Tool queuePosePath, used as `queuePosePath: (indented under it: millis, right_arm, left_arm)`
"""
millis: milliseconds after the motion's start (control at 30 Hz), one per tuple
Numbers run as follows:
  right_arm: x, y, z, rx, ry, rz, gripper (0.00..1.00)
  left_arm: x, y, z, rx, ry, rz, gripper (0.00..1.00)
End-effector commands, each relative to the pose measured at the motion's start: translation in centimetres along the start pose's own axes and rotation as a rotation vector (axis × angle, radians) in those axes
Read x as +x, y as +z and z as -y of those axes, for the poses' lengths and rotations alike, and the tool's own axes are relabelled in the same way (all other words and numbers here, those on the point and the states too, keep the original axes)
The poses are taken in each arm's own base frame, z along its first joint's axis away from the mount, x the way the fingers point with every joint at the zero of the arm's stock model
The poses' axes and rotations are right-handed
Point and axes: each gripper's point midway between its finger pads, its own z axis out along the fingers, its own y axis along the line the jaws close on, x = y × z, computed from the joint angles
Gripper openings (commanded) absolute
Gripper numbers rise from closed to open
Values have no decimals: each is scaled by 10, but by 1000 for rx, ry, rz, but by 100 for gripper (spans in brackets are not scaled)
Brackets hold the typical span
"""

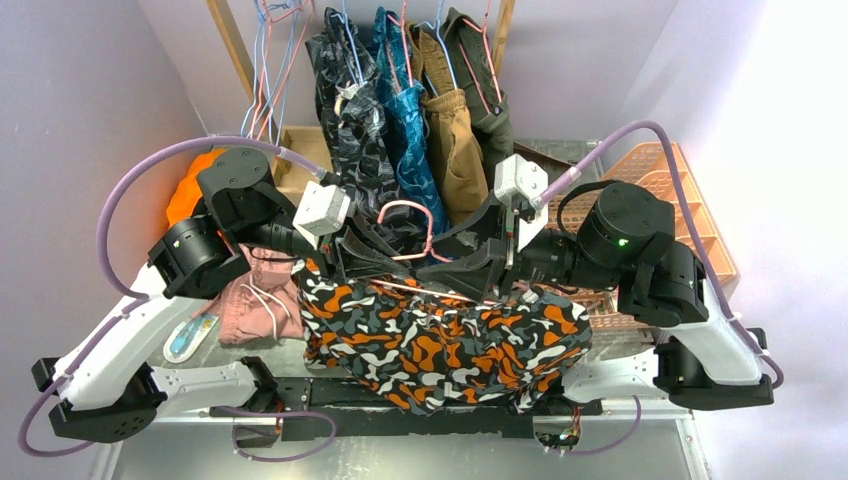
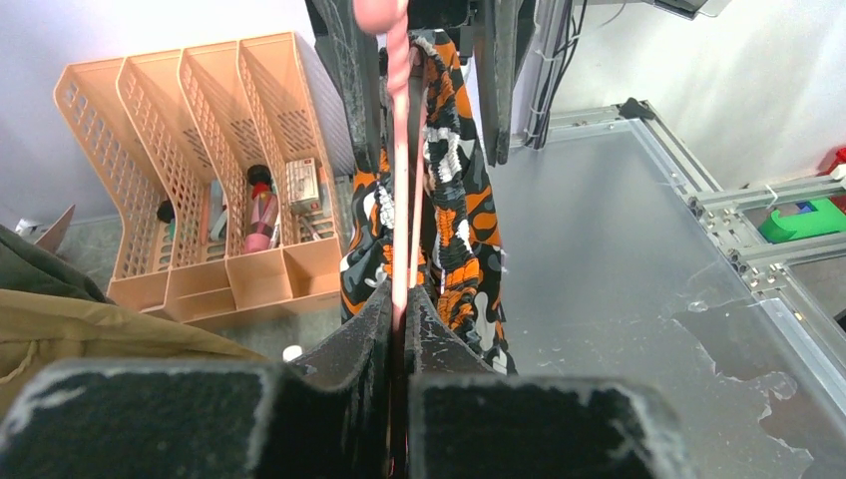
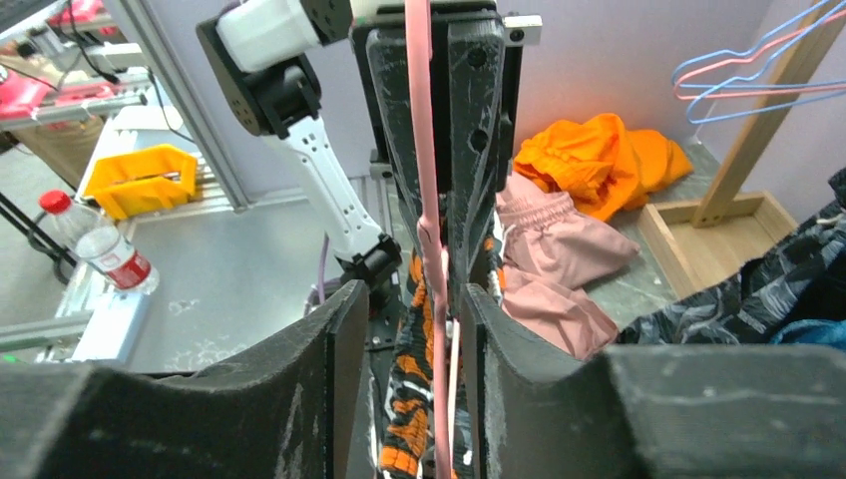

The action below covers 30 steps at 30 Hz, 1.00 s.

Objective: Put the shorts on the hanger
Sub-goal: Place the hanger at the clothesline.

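Observation:
The shorts (image 1: 440, 340), in an orange, black, white and grey camouflage print, hang draped over the bar of the pink wire hanger (image 1: 408, 204) between my two arms. My left gripper (image 1: 372, 262) is shut on the hanger; in the left wrist view the pink wire (image 2: 400, 150) runs straight into my closed left gripper (image 2: 399, 299), with the shorts (image 2: 454, 200) hanging just beyond. My right gripper (image 1: 458, 265) faces it from the other side. In the right wrist view the right gripper (image 3: 414, 299) stands open around the hanger (image 3: 429, 200) and the shorts (image 3: 409, 379), with a gap on each side.
A rack of hung clothes (image 1: 400, 100) stands behind, with light-blue hangers (image 1: 265, 60) at its left. Plain pink shorts (image 1: 255, 300) and an orange garment (image 1: 190, 190) lie at the left. A peach file organizer (image 1: 690, 200) sits at the right. A water bottle (image 3: 100, 249) stands beyond the table.

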Motion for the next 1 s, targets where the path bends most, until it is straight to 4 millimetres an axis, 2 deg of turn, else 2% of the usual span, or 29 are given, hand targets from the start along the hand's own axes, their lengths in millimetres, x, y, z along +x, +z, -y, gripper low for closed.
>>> queuePosePath:
  millis: [0, 67, 133, 400, 500, 567, 600, 733, 767, 867, 967]
  right_arm:
    - [-16, 8, -8, -43, 23, 60, 33]
    - [-13, 12, -10, -57, 27, 53, 24]
    - [-9, 16, -11, -64, 28, 39, 19]
    - [-6, 13, -2, -14, 12, 6, 18]
    - [-5, 12, 0, -6, 13, -2, 0]
    - [-6, 13, 0, -3, 18, 0, 0]
    - [-8, 12, 1, 2, 19, 10, 0]
    - [-17, 14, 14, 73, 14, 37, 0]
    - [-20, 15, 19, 104, 12, 43, 0]
    - [-35, 13, 45, 253, 19, 91, 0]
    - [-55, 13, 74, 424, 66, 180, 0]
  left_arm:
    - [-15, -1, 4, 26, 79, 52, 7]
    - [-14, -2, 4, 23, 80, 50, 7]
    - [-13, -2, 4, 18, 80, 50, 7]
    - [-15, -6, 5, 2, 89, 53, 7]
    - [-16, -6, 3, -10, 92, 56, 7]
    - [-16, -7, -1, -38, 92, 58, 7]
    - [-18, -8, -4, -61, 94, 62, 11]
    - [-32, -20, -12, -174, 108, 89, 89]
    - [-38, -27, -13, -211, 123, 105, 98]
    - [-61, -55, -19, -386, 153, 190, 99]
    - [-106, -107, -18, -617, 106, 416, 99]
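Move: The pink hanger's neck, still held near it by the left fingers, stands about 2 cm to the left of the half-open right hand, level with it. From the left hand the neck lies some 4 cm to the right and 1 cm ahead. From the right hand, the camouflage shorts hang roughly 10 cm back and 15 cm lower, the brown trousers about 20 cm ahead, 3 cm right, and the blue trousers 20 cm ahead, 7 cm left. The hanger's neck is pinched by the right fingers, which slide about 2 cm left onto it and close; only then does the left hand open wide, let go and draw off left and up, some 5 cm, swinging counter-clockwise. The right hand keeps its hold and takes the hanger about 3 cm forward towards the hanging trousers, rising slightly and turning some 10 degrees clockwise. ##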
